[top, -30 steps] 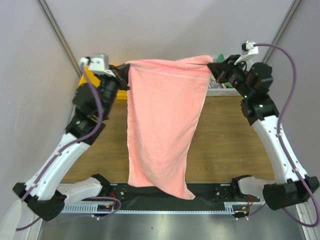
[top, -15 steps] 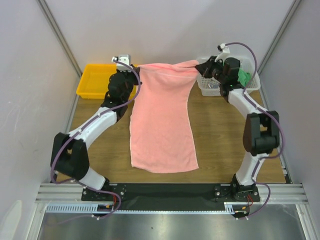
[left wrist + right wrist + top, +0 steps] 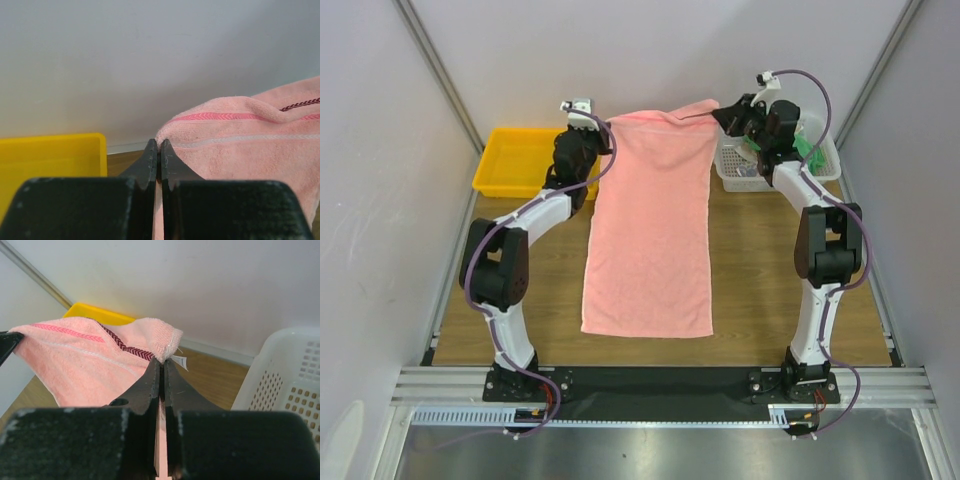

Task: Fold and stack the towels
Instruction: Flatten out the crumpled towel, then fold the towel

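A salmon-pink towel [image 3: 648, 230] lies stretched lengthwise down the middle of the wooden table, its far edge lifted. My left gripper [image 3: 603, 124] is shut on the towel's far left corner [image 3: 167, 136]. My right gripper [image 3: 719, 112] is shut on the far right corner [image 3: 165, 346], where a small white label hangs. Both arms reach far back, level with each other. A bit of green towel [image 3: 806, 148] shows in the basket behind my right wrist.
A yellow tray [image 3: 515, 160] stands at the back left, seen also in the left wrist view [image 3: 50, 160]. A white lattice basket [image 3: 760, 170] stands at the back right, close to my right arm. Grey walls enclose the table on three sides.
Both arms have swung from high and near out to the far back, carrying the towel's top edge. The towel has gone from hanging to lying along the table.
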Controlling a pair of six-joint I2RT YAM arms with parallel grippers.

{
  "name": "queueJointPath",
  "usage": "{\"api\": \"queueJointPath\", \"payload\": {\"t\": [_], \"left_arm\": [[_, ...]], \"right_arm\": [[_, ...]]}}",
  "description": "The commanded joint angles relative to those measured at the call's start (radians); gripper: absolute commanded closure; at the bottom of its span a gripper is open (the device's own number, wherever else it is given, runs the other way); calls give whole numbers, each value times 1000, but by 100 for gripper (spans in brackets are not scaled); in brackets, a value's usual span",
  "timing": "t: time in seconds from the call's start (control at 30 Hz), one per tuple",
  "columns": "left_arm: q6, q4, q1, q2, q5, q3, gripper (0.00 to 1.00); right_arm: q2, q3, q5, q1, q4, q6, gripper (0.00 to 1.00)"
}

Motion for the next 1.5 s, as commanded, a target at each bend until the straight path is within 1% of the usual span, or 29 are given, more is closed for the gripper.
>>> {"api": "queueJointPath", "payload": {"t": [0.0,0.17,0.3,0.33,0.47,0.53,0.6,0.7,0.8,0.93,1.03,1.07,1.2,1.27,1.3,1.37,1.4,1.43,1.47], "left_arm": [[-19,98,22,0,33,49,100],[-48,148,68,-17,122,-8,99],[-55,213,105,-32,282,-65,100],[-53,219,111,-35,301,-74,100],[2,211,114,-46,395,-135,100],[8,245,114,-63,404,-175,100],[14,324,114,-89,406,-260,100],[37,397,114,-119,392,-367,100],[86,418,116,-156,390,-450,99],[137,440,114,-204,366,-559,99],[155,455,116,-227,358,-606,100],[157,460,114,-239,360,-638,100],[191,487,116,-293,377,-708,100],[221,466,114,-314,404,-723,100],[237,393,114,-339,416,-719,100],[284,301,114,-359,475,-696,100],[298,199,114,-375,494,-685,100],[321,146,114,-382,514,-673,100],[330,57,114,-388,519,-654,100]], "right_arm": [[15,59,-23,-4,52,-30,100],[-11,16,-52,-4,52,-53,100],[-57,-50,-73,-4,60,-85,100],[-75,-65,-82,-6,63,-88,100],[-117,-139,-84,-4,68,-96,100],[-134,-186,-93,-4,78,-91,100],[-157,-226,-98,-3,91,-88,100],[-186,-260,-121,-4,91,-76,100],[-226,-324,-133,-4,95,-68,100],[-287,-456,-139,-1,108,-57,100],[-331,-522,-147,2,106,-60,100],[-344,-562,-147,8,95,-65,100],[-384,-629,-155,28,39,-91,100],[-407,-656,-155,40,11,-106,100],[-417,-683,-152,54,6,-109,100],[-443,-703,-144,63,-23,-120,100],[-451,-726,-135,72,-30,-125,100],[-460,-737,-133,74,-37,-128,100],[-476,-749,-133,77,-47,-134,100]]}}
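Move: Back and below lies the flat stretch of the pink towel: its middle is roughly 27 cm nearer the base than the left hand, 8 cm to its right and 23 cm down; from the right hand it is some 31 cm back, 14 cm left and equally low. The yellow bin sits about 19 cm left of the left hand, nearly level forward, 20 cm lower; the white basket about 18 cm right of the right hand, likewise level and 20 cm lower. Keeping the towel's two far corners pinched, both hands hover briefly, then draw back towards the base while sinking over the towel: the left about 14 cm back and 10 down, the right some 17 back and 12 down. The left drifts slightly left, its left side rising as it turns clockwise; the right tips its fingers down and turns counter-clockwise. ##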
